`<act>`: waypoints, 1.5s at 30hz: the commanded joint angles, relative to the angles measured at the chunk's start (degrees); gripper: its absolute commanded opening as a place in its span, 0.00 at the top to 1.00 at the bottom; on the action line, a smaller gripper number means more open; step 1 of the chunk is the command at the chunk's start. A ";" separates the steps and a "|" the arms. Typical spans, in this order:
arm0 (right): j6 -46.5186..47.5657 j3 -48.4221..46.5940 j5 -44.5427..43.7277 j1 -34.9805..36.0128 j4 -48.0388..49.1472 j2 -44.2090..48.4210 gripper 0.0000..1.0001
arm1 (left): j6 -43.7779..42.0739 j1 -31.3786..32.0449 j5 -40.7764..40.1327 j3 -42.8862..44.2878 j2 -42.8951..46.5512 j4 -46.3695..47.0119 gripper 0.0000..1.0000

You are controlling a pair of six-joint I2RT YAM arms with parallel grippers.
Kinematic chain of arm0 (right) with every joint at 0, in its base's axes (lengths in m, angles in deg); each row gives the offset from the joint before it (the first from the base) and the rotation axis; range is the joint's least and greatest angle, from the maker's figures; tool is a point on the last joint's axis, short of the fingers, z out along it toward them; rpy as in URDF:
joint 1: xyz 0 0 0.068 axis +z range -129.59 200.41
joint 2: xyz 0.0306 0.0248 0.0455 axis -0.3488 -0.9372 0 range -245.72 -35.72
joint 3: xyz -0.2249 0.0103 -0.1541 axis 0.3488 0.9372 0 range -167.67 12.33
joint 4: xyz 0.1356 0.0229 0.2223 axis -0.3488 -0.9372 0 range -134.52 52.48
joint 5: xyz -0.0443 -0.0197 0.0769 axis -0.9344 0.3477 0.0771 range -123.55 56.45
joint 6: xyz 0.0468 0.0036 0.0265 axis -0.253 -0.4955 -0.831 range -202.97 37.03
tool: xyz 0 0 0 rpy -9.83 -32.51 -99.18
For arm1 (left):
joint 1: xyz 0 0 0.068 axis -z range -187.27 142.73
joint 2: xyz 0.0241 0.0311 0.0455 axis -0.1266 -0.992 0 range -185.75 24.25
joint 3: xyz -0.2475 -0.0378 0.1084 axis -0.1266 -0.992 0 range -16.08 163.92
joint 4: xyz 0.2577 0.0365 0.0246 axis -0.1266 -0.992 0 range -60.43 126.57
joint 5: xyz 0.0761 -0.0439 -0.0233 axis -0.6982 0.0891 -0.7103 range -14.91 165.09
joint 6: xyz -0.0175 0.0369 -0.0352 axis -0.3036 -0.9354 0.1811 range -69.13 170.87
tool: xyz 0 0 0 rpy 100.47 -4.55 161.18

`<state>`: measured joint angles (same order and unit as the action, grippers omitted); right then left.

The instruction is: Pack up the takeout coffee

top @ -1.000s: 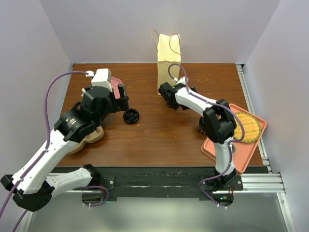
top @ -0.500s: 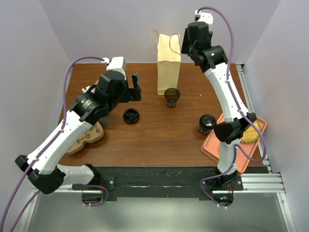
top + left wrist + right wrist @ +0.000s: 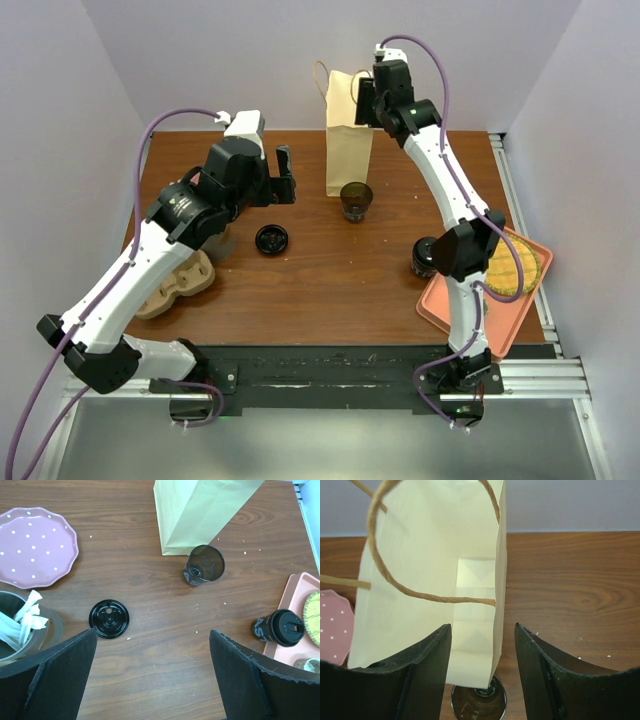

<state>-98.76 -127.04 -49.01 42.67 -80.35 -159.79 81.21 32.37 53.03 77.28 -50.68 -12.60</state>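
The takeout coffee [image 3: 427, 257] [image 3: 280, 626], a short dark cup with a black lid, stands upright at the left edge of the pink tray [image 3: 470, 310]. A tan paper bag [image 3: 350, 135] [image 3: 435, 580] stands open at the back. A lidless dark cup [image 3: 356, 200] [image 3: 205, 565] sits at its foot. My right gripper [image 3: 367, 100] [image 3: 482, 645] hovers open over the bag's mouth, its fingers either side of the bag's right wall. My left gripper [image 3: 280, 180] [image 3: 152, 675] hangs wide open and empty above the table, left of the bag.
A loose black lid [image 3: 271, 239] [image 3: 109, 618] lies on the wood. A pink dotted plate [image 3: 35, 545] and a grey cup of white utensils [image 3: 20, 625] are at the left. A cardboard cup carrier [image 3: 180, 285] lies near the left front. A yellow round item [image 3: 515, 262] rests on the tray.
My right gripper has risen from the lidless cup by the bag's foot to above the bag's mouth. The left arm has lifted and shifted right.
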 commanded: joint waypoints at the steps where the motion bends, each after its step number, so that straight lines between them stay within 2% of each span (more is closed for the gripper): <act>1: 1.82 -1.52 -2.11 -0.11 2.13 0.41 0.44 | -3.53 -0.53 -0.17 2.00 0.14 0.21 0.01; 7: 1.29 0.77 -3.26 -0.11 2.14 -0.03 0.49 | -4.07 -0.70 -0.79 1.65 0.41 1.09 0.01; 10: 2.08 -0.29 -3.26 -0.11 1.96 -0.82 0.62 | -4.07 -0.70 -0.53 1.65 0.49 1.27 0.02; 16: 1.91 -1.43 -2.91 -0.11 1.08 -2.58 0.63 | -4.07 -0.70 -0.70 1.65 0.41 1.27 0.02; 20: 1.47 -1.78 -2.38 -0.11 1.26 -3.19 0.68 | -4.33 -0.70 -0.96 1.82 0.58 1.18 0.02; 25: 1.03 -4.68 -2.38 -0.11 2.74 -4.07 0.92 | -4.51 -0.79 -2.01 1.74 0.93 0.92 0.02; 28: 0.32 -5.30 -1.59 -0.11 4.94 -3.46 1.00 | -4.51 -0.70 -2.46 1.65 0.84 0.65 0.02; 37: -5.65 -4.94 2.71 -0.11 9.87 1.72 1.00 | -5.12 -0.79 -5.00 1.74 1.11 0.13 0.02; 45: -14.78 -4.07 7.64 -0.03 10.40 6.82 1.00 | -3.37 -0.97 -8.43 6.39 1.46 -2.07 0.02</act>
<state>-106.89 -129.20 -45.05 42.59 -74.69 -160.12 76.82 31.78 48.39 78.79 -50.73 -13.91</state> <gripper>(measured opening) 0.011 0.976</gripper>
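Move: The paper bag stands open just left of the right hand: its middle is about 5 cm left, 4 cm ahead and 15 cm below. The top of its right wall is already between the parted fingers, some 2 cm ahead and 3 cm down. The open cup stands roughly 9 cm back and 1 cm left, 25 cm below; the black lid lies 18 cm back and 23 cm left, 29 cm down. From the left hand the bag is about 28 cm ahead, 18 cm right and 19 cm below. Down by about 4 cm and slightly forward, the right hand sinks over the top of the bag's right wall while its half-open fingers close in two stages, ending shut on the wall by the near end of the handle. Keeping that pinch, it then rises some 7 cm, with a little left and finally slightly back, rolling about 15 degrees so its left side comes up. ##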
